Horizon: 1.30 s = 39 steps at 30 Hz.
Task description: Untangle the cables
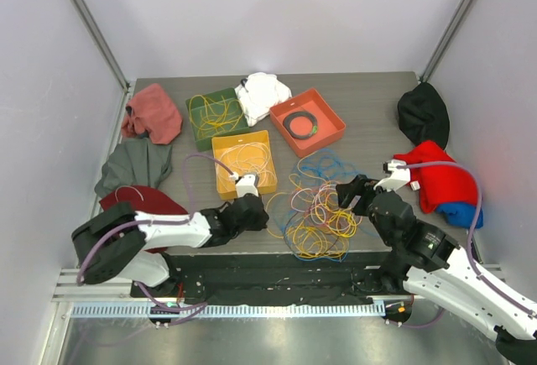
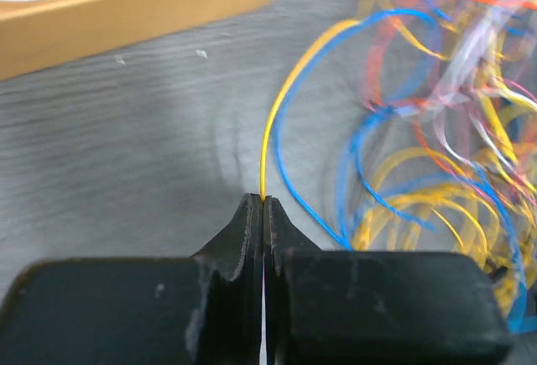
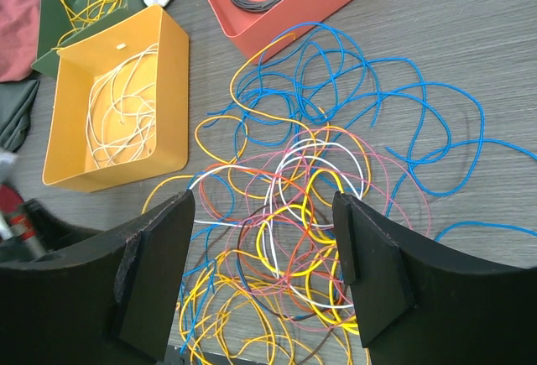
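The cables (image 1: 317, 214) lie in a loose tangle of yellow, blue, pink, white and orange loops on the grey table, near its front edge between the two arms. My left gripper (image 1: 262, 214) is at the tangle's left edge. In the left wrist view my left gripper (image 2: 263, 200) is shut on one yellow cable (image 2: 277, 122), which arcs up and right into the tangle (image 2: 436, 155). My right gripper (image 1: 357, 193) hovers at the tangle's right side. In the right wrist view my right gripper (image 3: 262, 214) stands open above the cables (image 3: 294, 247), with nothing held.
A yellow-orange tray (image 1: 221, 182) holding white cable sits just behind the left gripper. A green tray (image 1: 201, 137) with yellow cable and a red tray (image 1: 329, 113) with a black coil stand farther back. Cloths lie along the left side (image 1: 153, 112), at the back (image 1: 262, 92) and on the right (image 1: 440, 182).
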Each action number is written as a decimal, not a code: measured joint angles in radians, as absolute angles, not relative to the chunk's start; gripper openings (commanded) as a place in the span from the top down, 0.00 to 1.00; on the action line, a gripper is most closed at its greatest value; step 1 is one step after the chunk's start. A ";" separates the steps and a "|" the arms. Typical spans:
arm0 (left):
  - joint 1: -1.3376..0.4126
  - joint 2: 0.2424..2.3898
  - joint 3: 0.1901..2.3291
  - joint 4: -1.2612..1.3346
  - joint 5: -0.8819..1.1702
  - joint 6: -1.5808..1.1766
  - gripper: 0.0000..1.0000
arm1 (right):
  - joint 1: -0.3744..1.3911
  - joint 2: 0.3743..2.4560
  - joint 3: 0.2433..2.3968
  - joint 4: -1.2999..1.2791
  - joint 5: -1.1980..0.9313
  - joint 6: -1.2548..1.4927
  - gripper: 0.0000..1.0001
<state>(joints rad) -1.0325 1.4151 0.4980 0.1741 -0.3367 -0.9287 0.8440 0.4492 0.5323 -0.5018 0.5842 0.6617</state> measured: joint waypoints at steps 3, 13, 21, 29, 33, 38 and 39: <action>-1.094 1.288 0.502 0.092 -0.357 -0.879 1.00 | 0.844 0.450 0.532 -0.501 0.584 0.662 0.25; -1.206 1.013 0.993 -0.108 -0.474 -0.602 1.00 | 0.844 0.449 0.533 -0.490 0.581 0.657 0.25; -1.206 1.145 1.397 -0.204 -0.521 -0.331 1.00 | 0.844 0.421 0.557 -0.484 0.573 0.651 0.25; -1.206 1.297 1.774 -0.273 -0.575 -0.102 1.00 | 0.844 0.390 0.583 -0.478 0.554 0.641 0.25; -1.206 1.366 1.957 -0.300 -0.590 -0.017 1.00 | 0.844 0.387 0.584 -0.468 0.535 0.635 0.25; -1.206 1.441 2.147 -0.324 -0.595 0.049 1.00 | 0.844 0.400 0.586 -0.429 0.498 0.626 0.25; -1.206 1.455 2.176 -0.325 -0.595 0.060 1.00 | 0.844 0.406 0.586 -0.420 0.489 0.625 0.25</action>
<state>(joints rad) -1.2060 1.4551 2.1761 -0.3248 -0.5945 0.0605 0.8440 0.4065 0.5858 -0.4202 0.4892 0.6250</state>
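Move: The left fingers, shut on the yellow cable just above the table, have the middle of the tangle about 15 cm to their right and 2 cm ahead. The yellow tray lies some 17 cm ahead and 6 cm to the left, the orange tray roughly 28 cm ahead and 12 cm to the right. From the open right gripper, the tangle is about 6 cm to the left, roughly level with it fore and aft, and 17 cm below. Keep the left gripper shut on the yellow cable and sweep it steeply up, about 60 cm, away from the tangle, quickly at first, then slower. Tilt the wrist up some 60 degrees as it climbs, until the fingers point forward and slightly above level. Raise the right gripper about 5 cm over the tangle, fingers still open. ##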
